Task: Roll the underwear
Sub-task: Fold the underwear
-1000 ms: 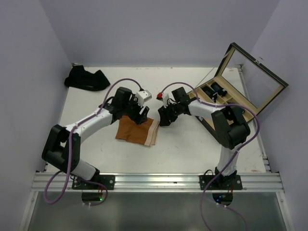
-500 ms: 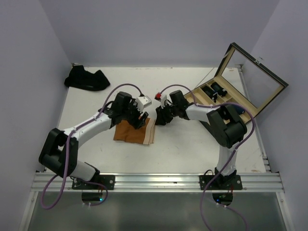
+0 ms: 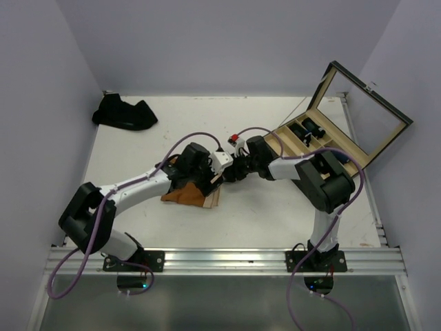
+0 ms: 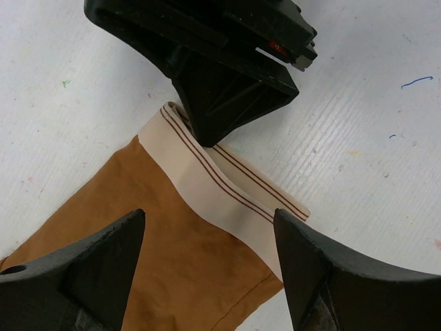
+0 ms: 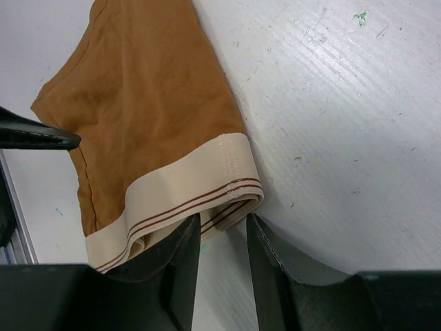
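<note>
The rust-orange underwear lies flat on the white table, its cream waistband on the right side. My left gripper hovers open over it, one finger above the orange cloth, the other past the waistband's end. My right gripper is low at the waistband's folded corner. Its jaws stand a narrow gap apart with bare table between them, and one finger lies across the band. In the top view both grippers meet at the garment's right edge. More underwear, a dark heap, sits at the back left.
A wooden compartment box with its glass lid raised stands at the right, holding small dark items. The table's front rail runs along the near edge. The right gripper's body fills the top of the left wrist view.
The left gripper has swung right and nearer over the waistband end. The right gripper has slid left to the waistband corner, its jaws narrowed. The orange cloth has shifted slightly left.
</note>
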Controlling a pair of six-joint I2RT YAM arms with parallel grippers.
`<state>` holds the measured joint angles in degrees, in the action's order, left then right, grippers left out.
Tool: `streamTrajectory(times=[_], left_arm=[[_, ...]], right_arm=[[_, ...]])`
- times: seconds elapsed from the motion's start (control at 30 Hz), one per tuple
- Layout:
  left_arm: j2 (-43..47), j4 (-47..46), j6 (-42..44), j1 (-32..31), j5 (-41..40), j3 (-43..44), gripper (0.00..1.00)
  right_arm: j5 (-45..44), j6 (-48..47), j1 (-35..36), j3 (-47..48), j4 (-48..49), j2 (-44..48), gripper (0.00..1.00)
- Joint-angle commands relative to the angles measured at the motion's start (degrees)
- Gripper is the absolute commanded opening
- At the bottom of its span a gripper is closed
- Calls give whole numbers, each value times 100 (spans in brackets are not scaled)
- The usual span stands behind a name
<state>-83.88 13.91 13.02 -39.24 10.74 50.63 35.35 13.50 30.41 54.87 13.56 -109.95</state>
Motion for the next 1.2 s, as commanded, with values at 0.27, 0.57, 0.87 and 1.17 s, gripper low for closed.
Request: streamTrajectory(times=[0.27, 0.57, 0.87, 1.17], left_arm=[[-778, -793, -317, -461, -1320, 43, 70], [-1157, -829, -519, -453, -1768, 175, 56], [-1044, -811, -546, -426, -1953, 316, 46], [-1131, -881, -537, -382, -1830, 386, 34]], right_arm=[[-1188, 988, 140, -109, -774, -483, 33], [-1741, 1181, 281, 304, -1547, -913, 10], [-1874, 1226, 281, 638, -2077, -1388, 0], [-1839, 1305, 281, 656, -2165, -1503, 0]])
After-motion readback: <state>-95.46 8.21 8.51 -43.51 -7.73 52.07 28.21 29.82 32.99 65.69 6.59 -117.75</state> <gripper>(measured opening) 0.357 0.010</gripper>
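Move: The left hand hangs open over the underwear's cream waistband. The stretch it goes for lies about 2 cm ahead, 1 cm left and 7 cm below, the band's near end some 5 cm back and 1 cm left, and the brown body's middle 7 cm left and 2 cm ahead. The right hand is low at the band's far corner, which is roughly 1 cm ahead, 2 cm left and 1 cm below it; the brown body's middle is 12 cm left, 3 cm back. Downward about 6 cm goes the left hand, onto the waistband, then up 1 cm, edging forward 3 cm in all; it steepens, turns counter-clockwise, and half closes around the band's upper layer. Meanwhile the right hand slides about 2.5 cm left, 2 cm forward and slightly down, turning a little clockwise while its fingers shut on the far corner. ##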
